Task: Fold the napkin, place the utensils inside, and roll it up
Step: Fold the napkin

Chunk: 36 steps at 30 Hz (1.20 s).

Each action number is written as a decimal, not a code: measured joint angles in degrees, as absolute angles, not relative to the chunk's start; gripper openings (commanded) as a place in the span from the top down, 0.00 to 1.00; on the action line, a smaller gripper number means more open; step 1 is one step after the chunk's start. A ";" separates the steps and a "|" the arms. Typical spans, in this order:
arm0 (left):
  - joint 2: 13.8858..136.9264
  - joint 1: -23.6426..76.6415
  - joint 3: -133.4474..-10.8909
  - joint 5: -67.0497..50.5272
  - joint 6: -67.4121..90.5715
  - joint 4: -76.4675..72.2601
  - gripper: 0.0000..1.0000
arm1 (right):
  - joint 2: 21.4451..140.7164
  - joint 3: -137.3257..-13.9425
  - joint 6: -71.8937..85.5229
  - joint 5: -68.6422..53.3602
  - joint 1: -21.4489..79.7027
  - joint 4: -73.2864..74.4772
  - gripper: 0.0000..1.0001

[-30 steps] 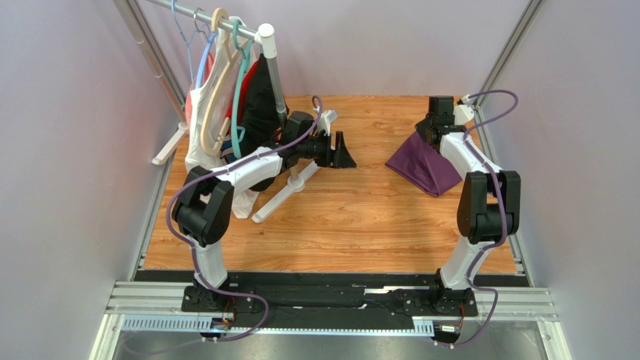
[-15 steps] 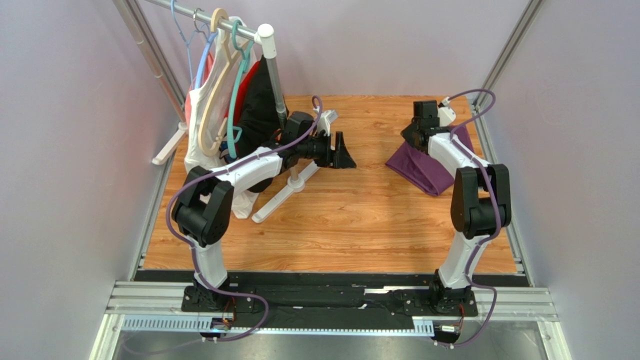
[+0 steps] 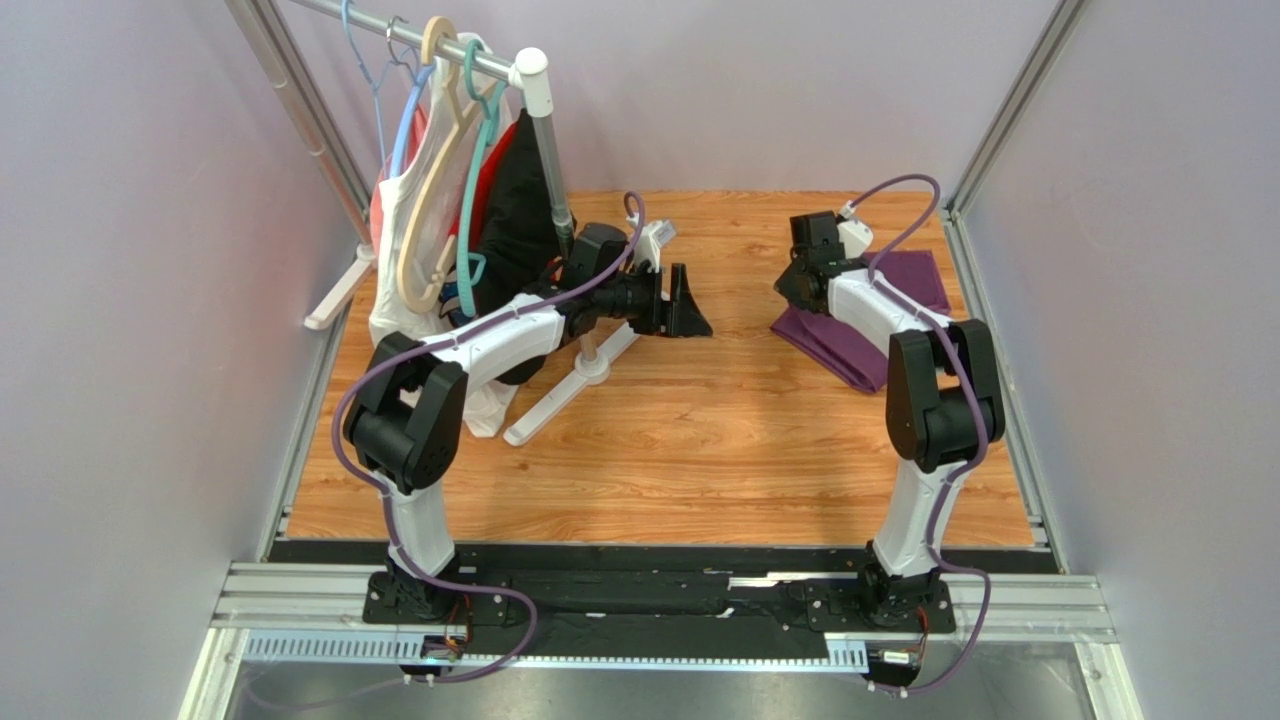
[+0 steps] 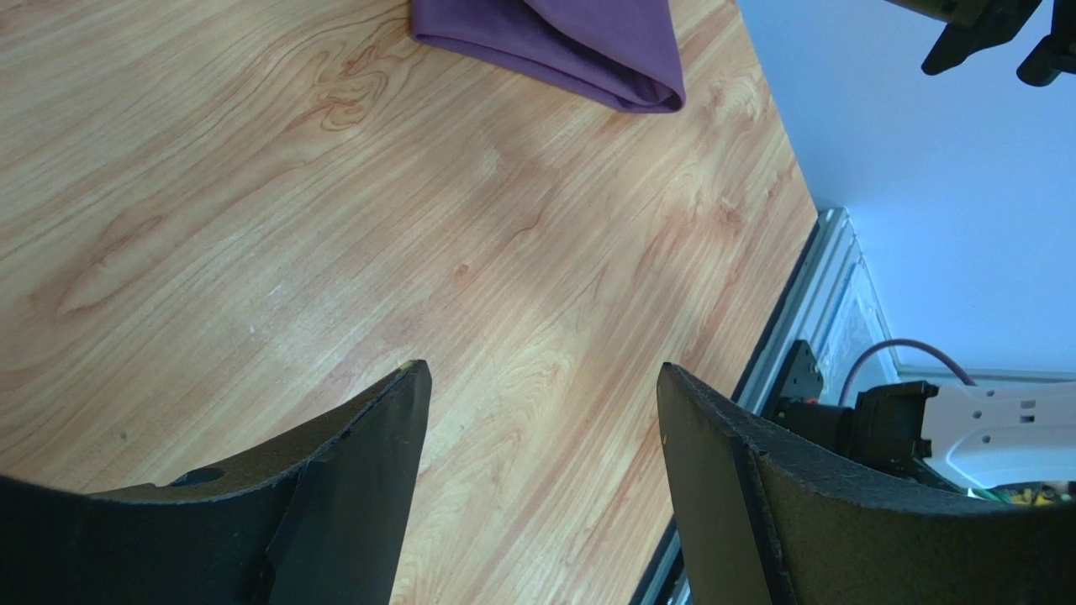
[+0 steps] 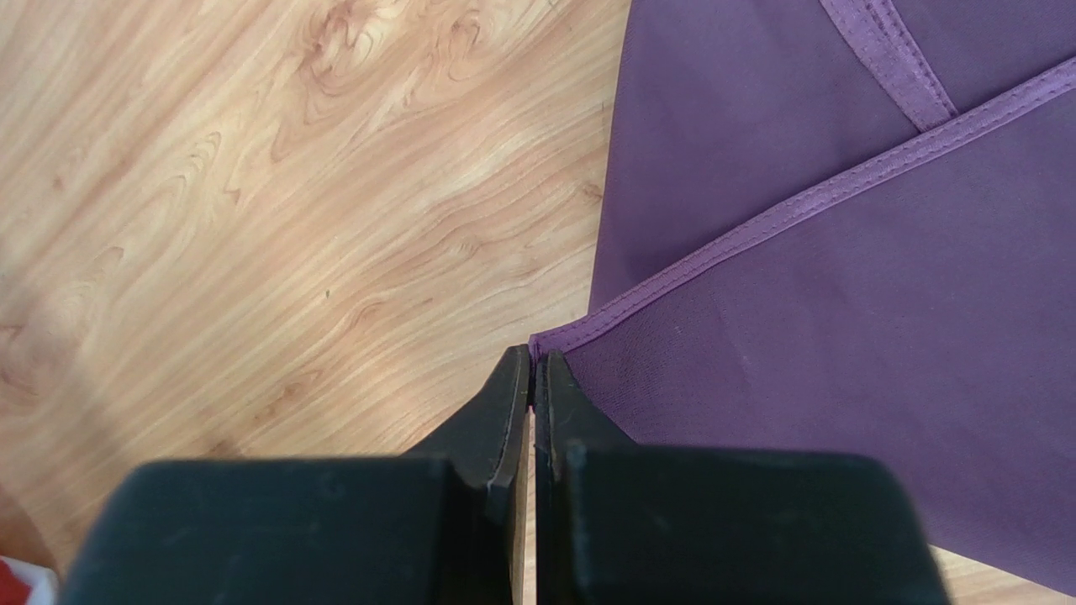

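Observation:
The purple napkin lies at the back right of the wooden table, partly doubled over itself. My right gripper is at its left side, shut on a hemmed corner of the napkin; in the right wrist view that corner ends right at the tips of my right gripper. My left gripper hovers near the table's middle back, pointing right, well left of the cloth. In the left wrist view the left gripper is open over bare wood, with the napkin far ahead. The utensils are out of view.
A clothes rack with hangers and white, red and black garments stands at the back left; its white foot reaches onto the table beneath my left arm. Metal rails edge the table on the right.
My right gripper has carried the napkin's corner leftward and lower, so the raised tent of cloth has flattened into a fold. The left arm has stayed still.

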State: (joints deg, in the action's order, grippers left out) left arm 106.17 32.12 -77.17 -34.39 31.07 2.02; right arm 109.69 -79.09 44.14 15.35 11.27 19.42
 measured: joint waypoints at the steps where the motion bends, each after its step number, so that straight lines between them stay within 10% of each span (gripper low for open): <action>1: 106.17 32.12 -77.17 -34.39 31.07 2.00 0.25 | 109.69 -79.07 43.92 15.70 11.49 19.55 1.00; 17: 106.17 32.12 -77.17 -34.39 30.92 2.37 0.25 | 109.69 -77.89 41.04 19.94 12.71 21.85 1.00; 24: 106.17 32.12 -77.17 -34.39 30.87 2.39 0.25 | 109.84 -77.91 39.77 18.65 12.97 22.22 0.48; 36: 106.17 32.12 -77.45 -34.44 30.63 3.20 0.25 | 100.90 -76.55 37.26 13.74 9.80 28.27 0.44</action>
State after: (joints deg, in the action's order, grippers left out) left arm 106.17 32.12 -77.45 -34.44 30.63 3.20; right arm 100.90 -76.55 37.26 13.74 9.80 28.27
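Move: The right hand still holds the napkin's folded-over corner; the stack's left corner, where it goes, lies about 2 cm back and 2 cm below. The napkin's middle is some 9 cm to the right and about 1 cm back, its near corner roughly 13 cm back and 10 cm right. From the idle left hand the stack's left corner is about 13 cm right, 2 cm ahead and 11 cm down. Right hand eases the held corner 2 cm back and down, lets go, then rises about 4 cm and back. ##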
